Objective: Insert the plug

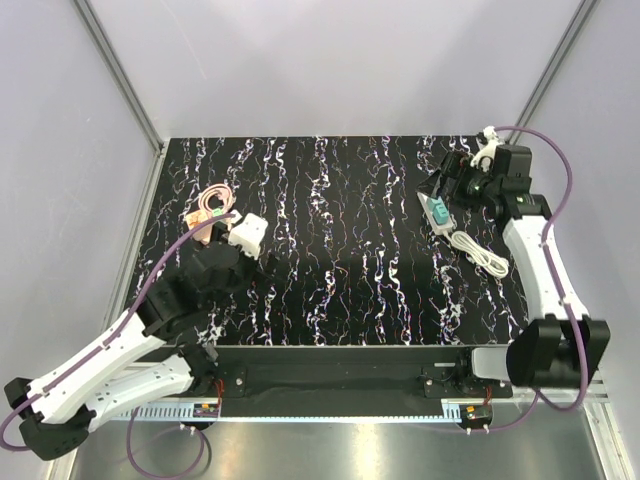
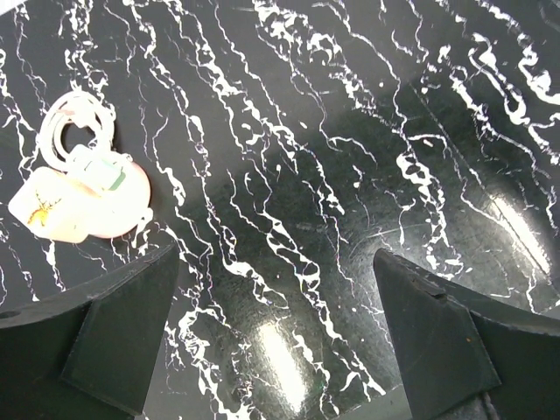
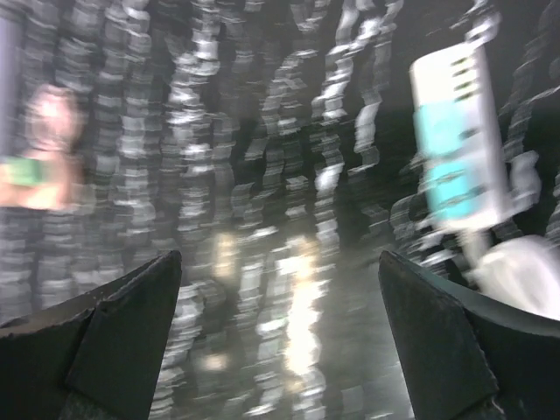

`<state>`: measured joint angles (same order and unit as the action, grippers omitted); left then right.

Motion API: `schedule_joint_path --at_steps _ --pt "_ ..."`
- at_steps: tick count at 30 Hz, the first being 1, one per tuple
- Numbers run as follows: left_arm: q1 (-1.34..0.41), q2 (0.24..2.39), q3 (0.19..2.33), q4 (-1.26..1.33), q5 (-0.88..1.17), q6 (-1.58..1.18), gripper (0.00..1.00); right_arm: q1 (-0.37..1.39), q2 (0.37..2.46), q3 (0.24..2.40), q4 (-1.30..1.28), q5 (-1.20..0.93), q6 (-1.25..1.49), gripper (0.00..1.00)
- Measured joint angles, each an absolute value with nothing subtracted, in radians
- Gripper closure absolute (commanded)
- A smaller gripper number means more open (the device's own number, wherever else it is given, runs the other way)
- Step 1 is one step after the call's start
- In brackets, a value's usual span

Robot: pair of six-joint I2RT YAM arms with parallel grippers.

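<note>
The white power strip (image 1: 440, 213) lies at the far right of the black marbled table (image 1: 330, 260). A teal plug (image 1: 437, 210) sits on top of it. In the blurred right wrist view the strip (image 3: 472, 105) shows at the upper right with the teal plug (image 3: 451, 188) on it and a second, similar teal patch just above. My right gripper (image 1: 450, 185) (image 3: 280, 297) hovers just behind the strip, open, nothing between its fingers. My left gripper (image 1: 255, 258) (image 2: 276, 297) is open over bare table at the left.
A white cord (image 1: 480, 255) runs from the strip toward the near right. A pink coiled cable (image 1: 213, 200) (image 2: 74, 131) with a pale block (image 2: 79, 206) and a mint-green piece (image 2: 109, 171) lies at the left. Grey walls enclose the table.
</note>
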<state>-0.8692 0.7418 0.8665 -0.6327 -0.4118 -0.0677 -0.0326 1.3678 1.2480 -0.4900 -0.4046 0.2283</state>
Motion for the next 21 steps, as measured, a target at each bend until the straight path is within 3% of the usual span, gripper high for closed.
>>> schedule_joint_path --at_steps 5,11,21 --pt "-0.869 0.751 0.876 -0.636 -0.38 -0.097 0.01 -0.031 1.224 1.137 -0.486 -0.588 0.433 0.0" --pt "-0.868 0.791 0.947 -0.633 -0.289 -0.205 0.01 -0.029 1.013 0.963 -0.524 -0.612 0.534 0.01" --pt "-0.868 0.838 1.077 -0.567 -0.246 -0.346 0.01 -0.029 0.85 0.999 -0.559 -0.592 0.551 0.0"
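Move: The two teal plugs sit side by side in the white power strip, both about 4 cm ahead of my empty right hand, 7 cm to its right and 18 cm below it. The strip's coiled white cord lies some 8 cm back of that hand, 16 cm to its right and 21 cm down. From my left hand, the plugs are roughly 21 cm ahead, 46 cm to the right and 18 cm below. I keep drawing my open right hand away from the plugged strip, back towards my base by about 13 cm and at first leftward too, rolling its left side up, then finish by climbing. Meanwhile my open left hand slides right over bare table, then rises about 8 cm, its left side rolling down some 20 degrees. Neither hand touches anything. ##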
